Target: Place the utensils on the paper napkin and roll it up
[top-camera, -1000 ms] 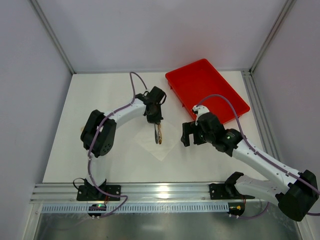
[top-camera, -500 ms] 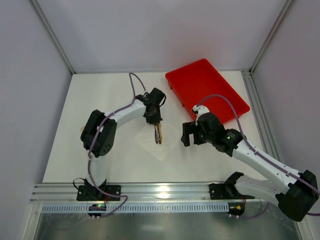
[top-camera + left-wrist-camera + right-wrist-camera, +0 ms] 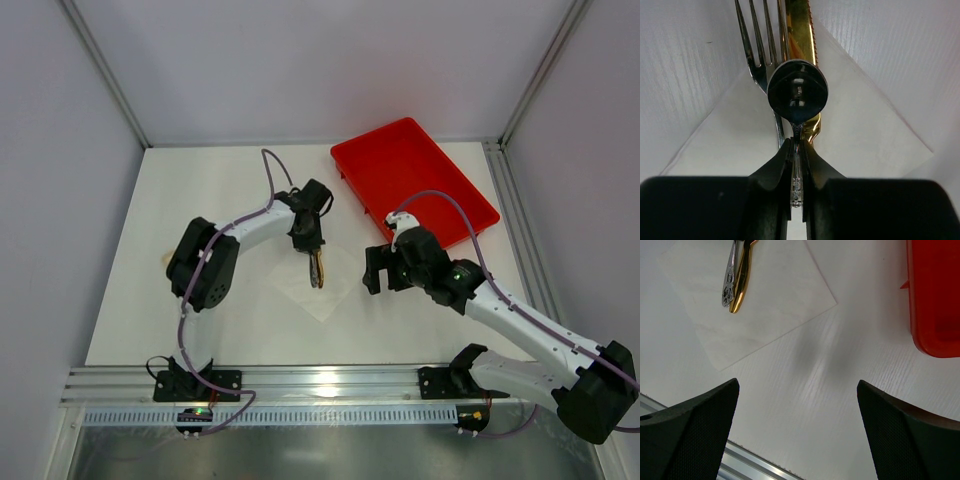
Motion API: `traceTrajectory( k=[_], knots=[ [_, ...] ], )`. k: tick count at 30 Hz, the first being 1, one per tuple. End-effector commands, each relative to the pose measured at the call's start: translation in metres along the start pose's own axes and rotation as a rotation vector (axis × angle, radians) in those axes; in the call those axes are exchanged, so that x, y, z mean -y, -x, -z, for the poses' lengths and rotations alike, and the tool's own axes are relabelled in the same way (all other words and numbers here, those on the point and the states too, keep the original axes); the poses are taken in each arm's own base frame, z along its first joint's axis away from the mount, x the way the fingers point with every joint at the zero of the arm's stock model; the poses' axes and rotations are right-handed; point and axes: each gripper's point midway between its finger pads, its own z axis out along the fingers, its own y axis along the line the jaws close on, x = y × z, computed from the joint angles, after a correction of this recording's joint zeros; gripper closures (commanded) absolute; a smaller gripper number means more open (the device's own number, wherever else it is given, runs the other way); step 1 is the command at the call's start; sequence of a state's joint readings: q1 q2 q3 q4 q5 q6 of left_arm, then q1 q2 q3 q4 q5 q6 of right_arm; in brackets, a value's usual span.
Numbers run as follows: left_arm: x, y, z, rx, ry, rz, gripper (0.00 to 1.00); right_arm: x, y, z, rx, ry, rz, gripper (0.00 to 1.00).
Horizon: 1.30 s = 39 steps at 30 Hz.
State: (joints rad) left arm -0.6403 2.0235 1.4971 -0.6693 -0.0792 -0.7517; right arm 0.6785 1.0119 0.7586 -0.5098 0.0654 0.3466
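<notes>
The white paper napkin lies at the table's middle, also seen under the cutlery in the left wrist view. On it lie a silver fork and a golden knife. A spoon rests over them, its slim handle between the fingers of my left gripper, which is just starting to open. In the top view the left gripper stands at the far end of the utensils. My right gripper hovers open over bare table, right of the napkin. The utensil handles show at that view's top.
A red tray stands at the back right, and its edge is close to the right gripper's far side. The metal rail runs along the near edge. Grey walls enclose the table on three sides.
The left arm's elbow has shifted slightly right while its gripper stays over the utensils on the napkin. The right arm has not moved.
</notes>
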Motion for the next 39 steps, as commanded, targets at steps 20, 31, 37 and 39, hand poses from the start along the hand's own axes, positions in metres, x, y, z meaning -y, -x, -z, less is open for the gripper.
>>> traceTrajectory(
  k=[20,31,37,39],
  knots=[
    [0.024,0.036,0.079,0.157,-0.147,-0.025,0.75,-0.021,0.022,0.005,0.046,0.075,-0.104,0.00],
    [-0.007,0.031,0.173,0.370,-0.231,-0.067,0.50,-0.046,-0.004,-0.022,-0.047,0.147,-0.466,0.00],
    [-0.020,0.013,0.209,0.431,-0.308,-0.073,0.38,-0.050,-0.026,-0.040,-0.099,0.097,-0.653,0.00],
    [-0.021,0.004,0.215,0.433,-0.346,-0.079,0.34,-0.055,-0.030,-0.043,-0.104,0.086,-0.673,0.00]
  ],
)
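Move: Just under the left fingertips, which stand already slightly parted around its neck, lies the spoon, its middle about 2 cm back and 1 cm below. Beneath it, the fork's middle is 2 cm back and 1 cm left, the gold knife's 1 cm back and 2 cm right. From the right hand, the napkin's near corner is roughly 18 cm left, 6 cm back, 11 cm down; the spoon, some 9 cm forward and 20 cm left. Staying low at first while its fingers ease apart, the left hand then lifts quickly off the spoon by about 18 cm, drawing back and left on the way up as the fingers spread wide and swing forward. The open right hand shifts about 4 cm left towards the napkin's near corner, then sinks some 5 cm and eases back, its fingers turning steeper down and the hand clockwise. ##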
